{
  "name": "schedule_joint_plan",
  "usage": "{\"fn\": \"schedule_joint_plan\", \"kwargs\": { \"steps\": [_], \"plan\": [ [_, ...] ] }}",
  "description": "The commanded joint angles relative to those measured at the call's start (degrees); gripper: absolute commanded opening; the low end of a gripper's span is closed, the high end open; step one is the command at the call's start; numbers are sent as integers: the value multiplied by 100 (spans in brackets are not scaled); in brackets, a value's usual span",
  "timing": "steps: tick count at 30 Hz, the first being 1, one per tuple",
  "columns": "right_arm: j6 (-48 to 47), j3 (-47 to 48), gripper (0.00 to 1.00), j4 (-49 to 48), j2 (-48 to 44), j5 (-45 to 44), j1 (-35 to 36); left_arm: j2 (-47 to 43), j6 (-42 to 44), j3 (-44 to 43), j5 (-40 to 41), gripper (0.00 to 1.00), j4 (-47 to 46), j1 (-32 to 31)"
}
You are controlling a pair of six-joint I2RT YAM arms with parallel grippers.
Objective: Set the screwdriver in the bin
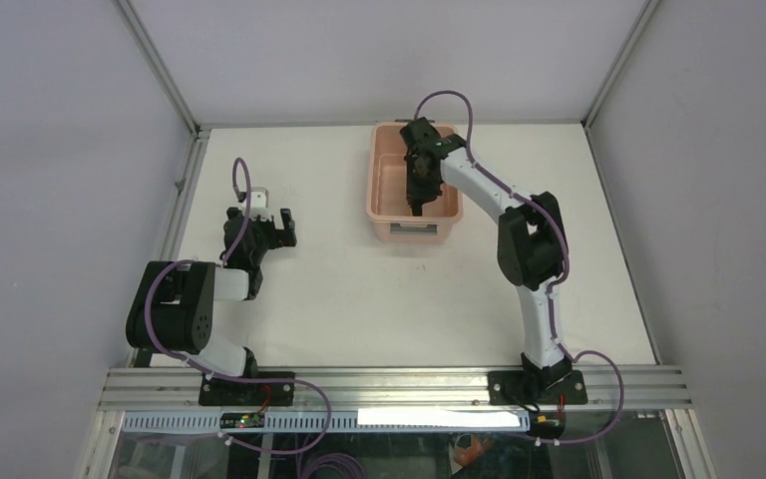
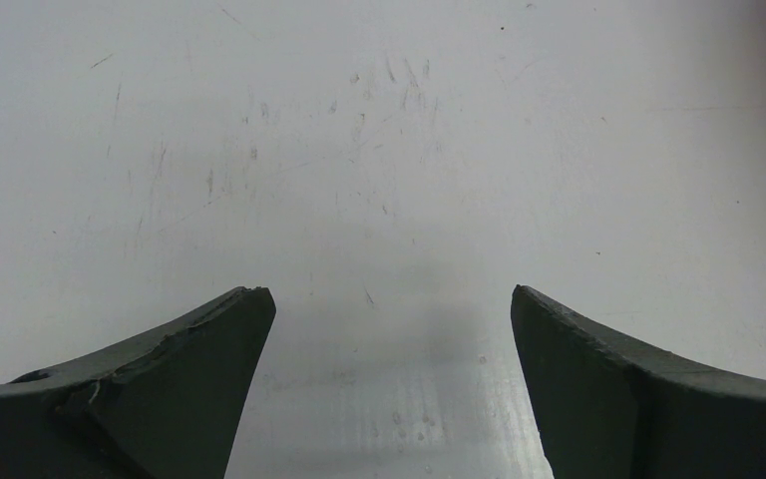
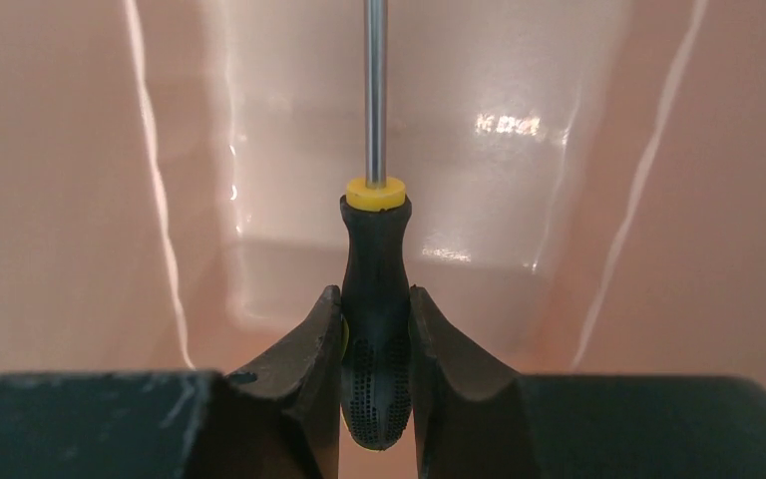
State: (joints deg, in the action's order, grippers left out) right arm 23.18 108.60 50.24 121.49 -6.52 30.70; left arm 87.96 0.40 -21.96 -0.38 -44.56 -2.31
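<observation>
The pink bin (image 1: 389,215) stands at the back middle of the table. My right gripper (image 1: 417,200) reaches down inside it. In the right wrist view the gripper (image 3: 375,295) is shut on the screwdriver (image 3: 375,259) by its black and yellow handle, the thin shaft pointing away over the bin's pink floor (image 3: 80,200). In the top view the screwdriver is hidden by the gripper. My left gripper (image 1: 277,228) is open and empty over the bare table at the left; its fingers (image 2: 209,349) stand wide apart in the left wrist view.
The white table (image 1: 359,299) is ringed by grey walls and metal frame posts. An aluminium rail (image 1: 389,384) runs along the near edge where both arm bases are bolted.
</observation>
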Motion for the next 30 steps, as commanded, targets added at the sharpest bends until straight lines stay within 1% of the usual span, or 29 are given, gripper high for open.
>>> {"fn": "schedule_joint_plan", "kwargs": {
  "steps": [1,6,9,11,15,19,20,23,25,28,30],
  "plan": [
    [278,-335,0,-729,27,75,52,-159,-93,-2,-41,99,-150,-44],
    [351,-542,0,-900,409,-59,50,-160,-93,3,-37,99,-150,-45],
    [384,-511,6,-876,532,-178,50,-158,-93,-2,-40,99,-150,-43],
    [391,-486,13,-849,522,-214,50,-157,-93,-2,-36,99,-150,-43],
    [314,-227,32,-592,351,-318,51,-159,-93,-2,-39,99,-150,-44],
    [100,200,43,-327,-44,-389,50,-161,-93,-2,-41,99,-150,-44],
    [16,326,47,-258,-157,-393,51,-161,-93,-2,-36,99,-150,-43],
    [-329,722,65,-53,-489,-446,43,-159,-93,-2,-41,99,-155,-44],
    [-527,866,75,88,-698,-533,27,-157,-93,-2,-35,99,-149,-42],
    [-736,889,86,241,-1054,-623,-119,-157,-93,-2,-40,99,-150,-46],
    [-824,784,90,311,-1313,-745,-310,-162,-93,-2,-35,99,-150,-48]
  ]
}}
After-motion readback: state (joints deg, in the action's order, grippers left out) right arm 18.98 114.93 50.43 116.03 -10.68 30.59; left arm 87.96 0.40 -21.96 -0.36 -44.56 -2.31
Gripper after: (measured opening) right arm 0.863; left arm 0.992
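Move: Inside the bin already, the right hand holds the screwdriver by its handle, shaft pointing forward. The middle of the bin floor is about 6 cm ahead of this hand, straight in line and 9 cm below. The near wall is some 6 cm back, and the left and right walls about 11 and 10 cm to the sides, both 5 cm farther out. From the left hand the bin floor is some 9 cm ahead, 36 cm right and 4 cm below. Sinking about 7 cm almost straight down towards the bin floor, the right hand sets the screwdriver down and spreads its fingers nearly wide, letting go of the handle. Then it climbs faster and faster, roughly 16 cm up and slightly forward, clear of the screwdriver, the fingers tipping up some 15 degrees on the way. ##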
